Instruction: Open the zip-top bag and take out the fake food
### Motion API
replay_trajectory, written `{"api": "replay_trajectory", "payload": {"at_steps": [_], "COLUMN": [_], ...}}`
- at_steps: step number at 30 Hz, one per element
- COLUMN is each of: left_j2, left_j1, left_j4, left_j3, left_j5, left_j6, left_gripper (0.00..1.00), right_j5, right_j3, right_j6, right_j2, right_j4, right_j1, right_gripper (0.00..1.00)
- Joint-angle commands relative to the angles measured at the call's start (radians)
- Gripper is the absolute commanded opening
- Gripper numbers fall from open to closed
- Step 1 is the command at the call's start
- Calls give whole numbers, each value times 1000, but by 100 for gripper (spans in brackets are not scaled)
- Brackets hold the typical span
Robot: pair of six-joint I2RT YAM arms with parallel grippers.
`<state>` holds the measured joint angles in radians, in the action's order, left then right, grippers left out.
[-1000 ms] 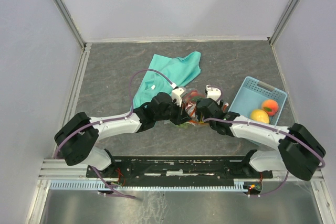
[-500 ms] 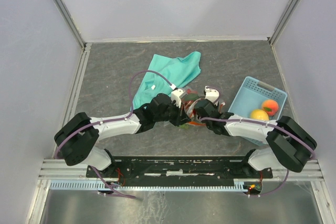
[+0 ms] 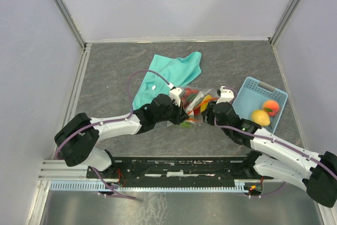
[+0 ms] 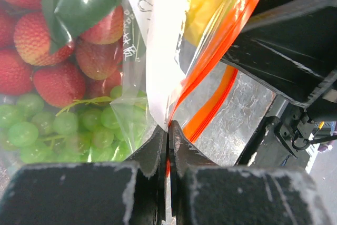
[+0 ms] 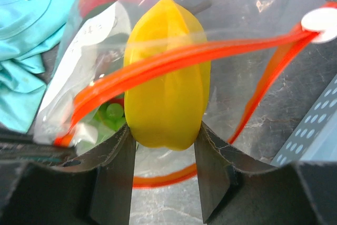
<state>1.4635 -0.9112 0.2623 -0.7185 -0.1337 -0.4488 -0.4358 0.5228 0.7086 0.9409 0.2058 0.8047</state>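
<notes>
The zip-top bag [image 3: 192,100] lies mid-table with its orange-red zip strip [image 5: 158,61] parted into a wide loop. My left gripper [image 4: 168,130] is shut on the bag's edge by the strip, seen from above as the left gripper [image 3: 180,110]. Red berries [image 4: 47,67] and green grapes [image 4: 63,130] of the fake food show through the plastic. My right gripper [image 5: 166,129] is shut on a ribbed yellow fruit [image 5: 167,72] that sits in the bag's open mouth. In the top view the right gripper [image 3: 209,110] is at the bag's right end.
A light blue basket [image 3: 247,85] to the right holds a peach [image 3: 271,107] and a lemon [image 3: 260,116]. A teal cloth [image 3: 168,75] lies just behind and left of the bag. Grey walls enclose the table on three sides.
My right gripper's jaws have closed on the yellow fruit and the wrist has drawn back to the right. The bag is stretched between the two grippers. The left gripper has stayed shut.
</notes>
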Motion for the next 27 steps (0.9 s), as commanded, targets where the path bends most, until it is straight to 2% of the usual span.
{"api": "replay_trajectory", "payload": {"at_steps": [1, 6, 12, 20, 23, 25, 27], "left_j2": [5, 19, 80, 124, 143, 144, 139], "left_j1": [0, 3, 2, 9, 19, 23, 23], "left_j4": [-7, -46, -67, -98, -120, -121, -113], "left_j3": [-69, -109, -139, -180, -196, -192, -178], "left_j5": [87, 143, 110, 114, 107, 101, 96], "left_j6": [-12, 20, 42, 30, 32, 33, 32], "left_gripper": [3, 3, 3, 3, 3, 3, 3], "right_j5": [107, 167, 167, 186, 101, -17, -201], "right_j3": [-2, -29, -31, -19, 14, 58, 97], "right_j6": [31, 69, 90, 120, 97, 78, 71], "right_j2": [-23, -92, -263, -405, -517, -590, -635], "right_j4": [68, 97, 145, 241, 353, 444, 533], "right_j1": [-1, -1, -2, -2, -2, -2, -2], "right_gripper": [29, 28, 28, 28, 28, 27, 27]}}
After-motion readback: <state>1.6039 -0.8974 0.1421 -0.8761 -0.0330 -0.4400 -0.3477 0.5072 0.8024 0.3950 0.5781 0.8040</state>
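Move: Already pinched in the right fingers, the yellow fruit has its middle about 3 cm ahead of, 1 cm left of and 2 cm below that hand, still within the bag's orange-edged mouth. The blue basket is some 22 cm to the right, 1 cm ahead and 9 cm lower. From the left hand, which pinches the zip strip, the yellow fruit is about 8 cm right, 5 cm ahead and level in height; the strawberries are roughly 8 cm ahead, 1 cm right, 6 cm down. Drawing the yellow fruit out of the bag mouth, the right hand keeps its grip and pulls back about 6 cm, dipping slightly at first, then climbing to some 5 cm above its start and finally swinging 4 cm right towards the basket, its left side tipped up a little. The left hand keeps pinching the zip strip, easing about 3 cm forward, rising slightly, then sinking. ##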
